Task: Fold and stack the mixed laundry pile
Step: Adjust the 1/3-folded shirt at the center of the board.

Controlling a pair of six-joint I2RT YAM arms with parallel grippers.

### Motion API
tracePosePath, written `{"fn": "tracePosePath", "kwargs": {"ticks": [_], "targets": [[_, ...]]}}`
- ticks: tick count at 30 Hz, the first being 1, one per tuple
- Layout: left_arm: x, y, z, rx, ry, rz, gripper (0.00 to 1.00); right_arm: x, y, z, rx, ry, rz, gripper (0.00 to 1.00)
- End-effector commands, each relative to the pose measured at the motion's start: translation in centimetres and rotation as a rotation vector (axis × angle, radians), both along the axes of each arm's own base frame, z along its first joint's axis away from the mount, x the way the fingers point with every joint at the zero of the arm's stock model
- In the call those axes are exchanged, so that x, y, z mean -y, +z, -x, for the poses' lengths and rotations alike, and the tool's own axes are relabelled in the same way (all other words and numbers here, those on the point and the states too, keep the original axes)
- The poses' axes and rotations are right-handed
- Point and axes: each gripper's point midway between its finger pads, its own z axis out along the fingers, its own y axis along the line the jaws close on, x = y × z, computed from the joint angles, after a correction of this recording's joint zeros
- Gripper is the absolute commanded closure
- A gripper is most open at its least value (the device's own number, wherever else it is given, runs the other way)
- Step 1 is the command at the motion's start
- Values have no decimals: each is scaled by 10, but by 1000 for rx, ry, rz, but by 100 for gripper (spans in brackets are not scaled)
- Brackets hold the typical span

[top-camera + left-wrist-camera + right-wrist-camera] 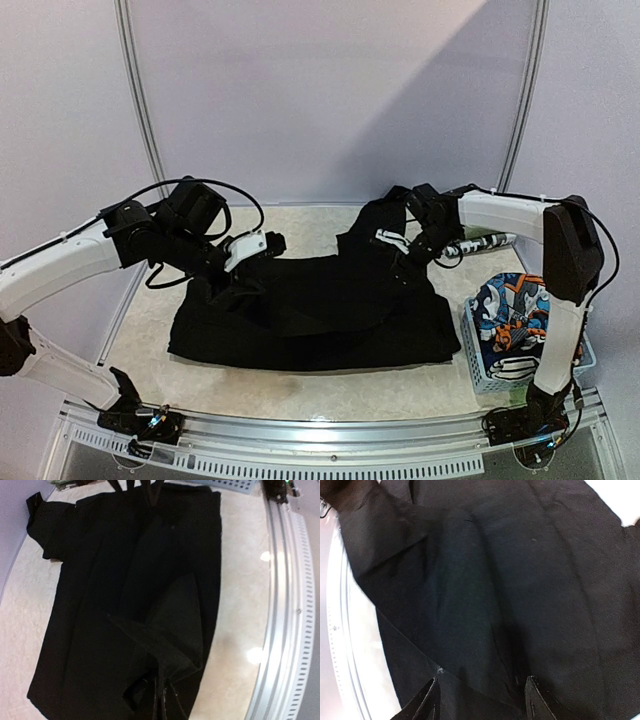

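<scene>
A large black garment (310, 315) lies spread flat across the middle of the table, its upper right corner bunched up. My left gripper (248, 278) is at the garment's upper left edge, shut on a raised fold of the black cloth (165, 660). Above the upper right part hovers my right gripper (482, 696), its fingers (431, 700) open, the black garment (510, 580) lying below them and nothing between them. An orange-blue-white cartoon-print piece (510, 310) sits in the basket. A black-and-white printed piece (482, 243) lies behind the right arm.
The pale blue lattice basket (490, 375) stands at the table's right front corner. A metal rail (330, 425) runs along the near edge, also in the left wrist view as the rail (285, 605). Curved frame poles (140, 110) rise at the back.
</scene>
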Motion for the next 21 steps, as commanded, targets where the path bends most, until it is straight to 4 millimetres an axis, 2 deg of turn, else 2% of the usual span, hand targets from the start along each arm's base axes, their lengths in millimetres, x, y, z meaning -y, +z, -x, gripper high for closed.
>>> {"fn": "tracePosePath", "kwargs": {"ticks": [1,4,8,12,15,17,19,20,21], "targets": [[-28,-28,-36,181,-17,-225,100,-18,-6,12,-24,56,-20,42],[-23,-23,-40,221,-32,-204,100,-23,-13,14,-35,67,-13,41],[-15,-16,-29,215,-79,-122,93,-28,-26,16,-59,78,11,42],[-17,-21,-7,107,-97,-102,88,-31,-38,19,-80,85,31,42],[-28,-25,10,18,-50,-98,84,-31,-40,23,-96,88,36,42],[-34,-19,21,-11,-16,-62,81,-31,-40,25,-100,90,32,42],[-39,-7,32,-23,26,2,70,-31,-38,25,-101,89,29,42],[-42,2,31,-17,89,43,64,-31,-38,26,-102,89,27,42],[-53,10,15,29,235,65,56,-31,-38,26,-102,89,27,42]]}}
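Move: The left hand holds the turned-over flap of the black shirt; its resting spot, the shirt's near-left part, is roughly 15 cm below, about 2 cm back and 3 cm left, and the shirt's middle about 13 cm right and 3 cm forward. The open right hand has its shirt spot about 3 cm back, 3 cm left, 5 cm down; from that hand, the sleeve is about 15 cm ahead and 4 cm left, the folded stack 14 cm ahead and 15 cm right. The left fingers let go of the flap still well above the board: the hand first swings about 3 cm forward and some 2 cm down, then draws back about 4.5 cm and a little left, opening part way. The right hand, fingers kept apart, sinks some 4 cm onto the shirt while easing left and back, then settles there, seeming to touch the cloth. ##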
